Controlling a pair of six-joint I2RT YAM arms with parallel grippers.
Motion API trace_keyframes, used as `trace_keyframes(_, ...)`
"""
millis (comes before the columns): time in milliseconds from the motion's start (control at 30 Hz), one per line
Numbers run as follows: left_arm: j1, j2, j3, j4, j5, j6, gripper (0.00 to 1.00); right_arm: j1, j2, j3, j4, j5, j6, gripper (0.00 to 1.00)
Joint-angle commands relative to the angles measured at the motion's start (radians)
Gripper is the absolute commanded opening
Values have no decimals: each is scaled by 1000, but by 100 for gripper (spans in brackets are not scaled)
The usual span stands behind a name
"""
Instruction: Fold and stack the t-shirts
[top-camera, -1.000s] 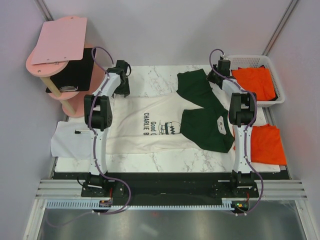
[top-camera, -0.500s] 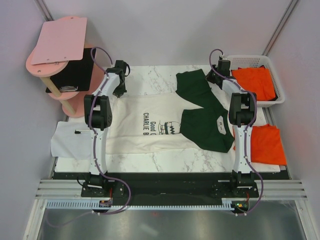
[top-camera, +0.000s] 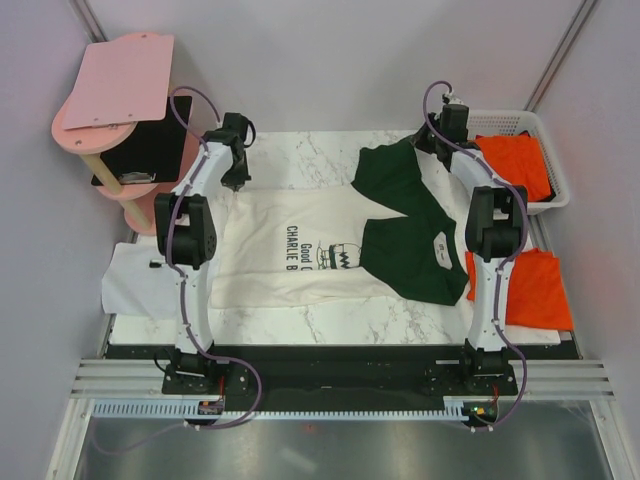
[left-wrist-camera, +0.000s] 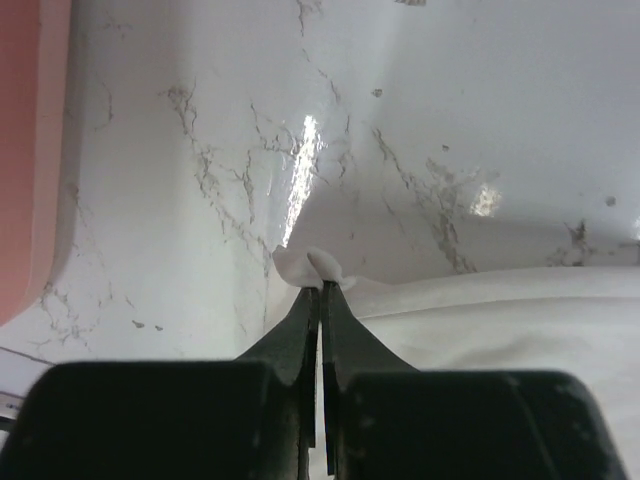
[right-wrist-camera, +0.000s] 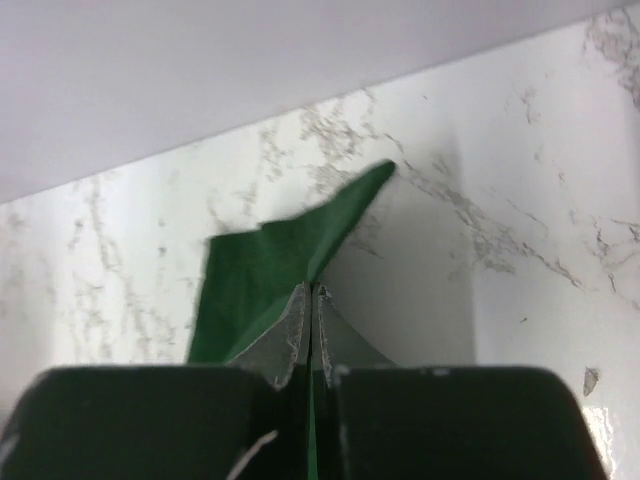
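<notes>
The cream-white t-shirt (top-camera: 290, 215) with the Charlie Brown print lies spread across the marble table. Its dark green sleeves (top-camera: 395, 180) are folded in on the right. My left gripper (top-camera: 237, 184) is shut on the shirt's far left corner; the left wrist view shows a small nub of cream cloth (left-wrist-camera: 312, 264) pinched at the left gripper's (left-wrist-camera: 322, 287) tips. My right gripper (top-camera: 424, 146) is shut on the far green sleeve's tip, and the green cloth (right-wrist-camera: 270, 270) rises off the table from the right gripper (right-wrist-camera: 312, 290). One orange t-shirt (top-camera: 512, 165) lies in the basket, another (top-camera: 535, 288) on the table's right edge.
The white plastic basket (top-camera: 500, 118) stands at the back right corner. A pink stand (top-camera: 120, 90) with a black board sits off the table's back left. White sheets (top-camera: 145, 280) lie at the left under the shirt's near side. Grey walls close in on the far side.
My left gripper has shut on the cream shirt's corner and lifted it slightly. My right gripper has pulled the green sleeve tip farther back and up.
</notes>
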Motion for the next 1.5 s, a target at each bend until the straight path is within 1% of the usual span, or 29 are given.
trace_keyframes(0,-16,-145,-53,-24,49,-18,2,6,-150,-45,54,-39,3,0)
trace_keyframes(100,-27,-181,-93,-52,46,-16,2,5,-227,-126,53,-54,7,0)
trace_keyframes(233,-32,-245,-121,-114,-2,-28,2,5,-340,-276,44,-80,9,0)
trace_keyframes(367,-32,-302,-168,-173,-33,-28,2,5,-435,-390,28,-111,7,0)
trace_keyframes(633,-32,-439,-394,-190,-82,-62,2,5,-633,-560,-74,-149,-22,0)
trace_keyframes(700,-32,-463,-443,-188,-97,-65,2,6,-665,-580,-104,-145,-36,0)
trace_keyframes(767,-30,-471,-476,-190,-108,-68,2,5,-713,-620,-125,-140,-43,0)
trace_keyframes(1067,-32,-483,-538,-201,-106,-77,2,6,-899,-764,-167,-139,-60,0)
trace_keyframes(1200,-35,-485,-572,-208,-103,-93,2,8,-1012,-826,-202,-138,-63,0)
trace_keyframes(1300,-42,-497,-619,-205,-97,-111,2,6,-1098,-881,-234,-126,-63,0)
trace_keyframes(1400,-50,-505,-661,-205,-103,-126,2,8,-1168,-922,-306,-102,-72,0)
trace_keyframes(1467,-51,-503,-678,-205,-111,-133,2,6,-1198,-956,-335,-93,-80,0)
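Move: My left hand, about 5 cm above the table, already pinches the t-shirt's far hem corner. The near hem corner, where this fold heads, lies some 34 cm back and 3 cm left; the black print is about 19 cm back and 19 cm right, and the white sheet with pens 28 cm back and 22 cm left. My right hand holds the green sleeve; the shirt's near green edge is roughly 44 cm back and 5 cm right, the collar label 30 cm back and 5 cm right, the basket 6 cm back and 27 cm right. Keeping both pinches shut, I pull the shirt's far side back over its body towards the near edge. My left hand rises about 5 cm, sweeps some 20 cm back and sinks to its starting height, fingers tipping about 20 degrees towards straight down; my right lifts quickly, then travels farther back, ending well higher with the sleeve. ##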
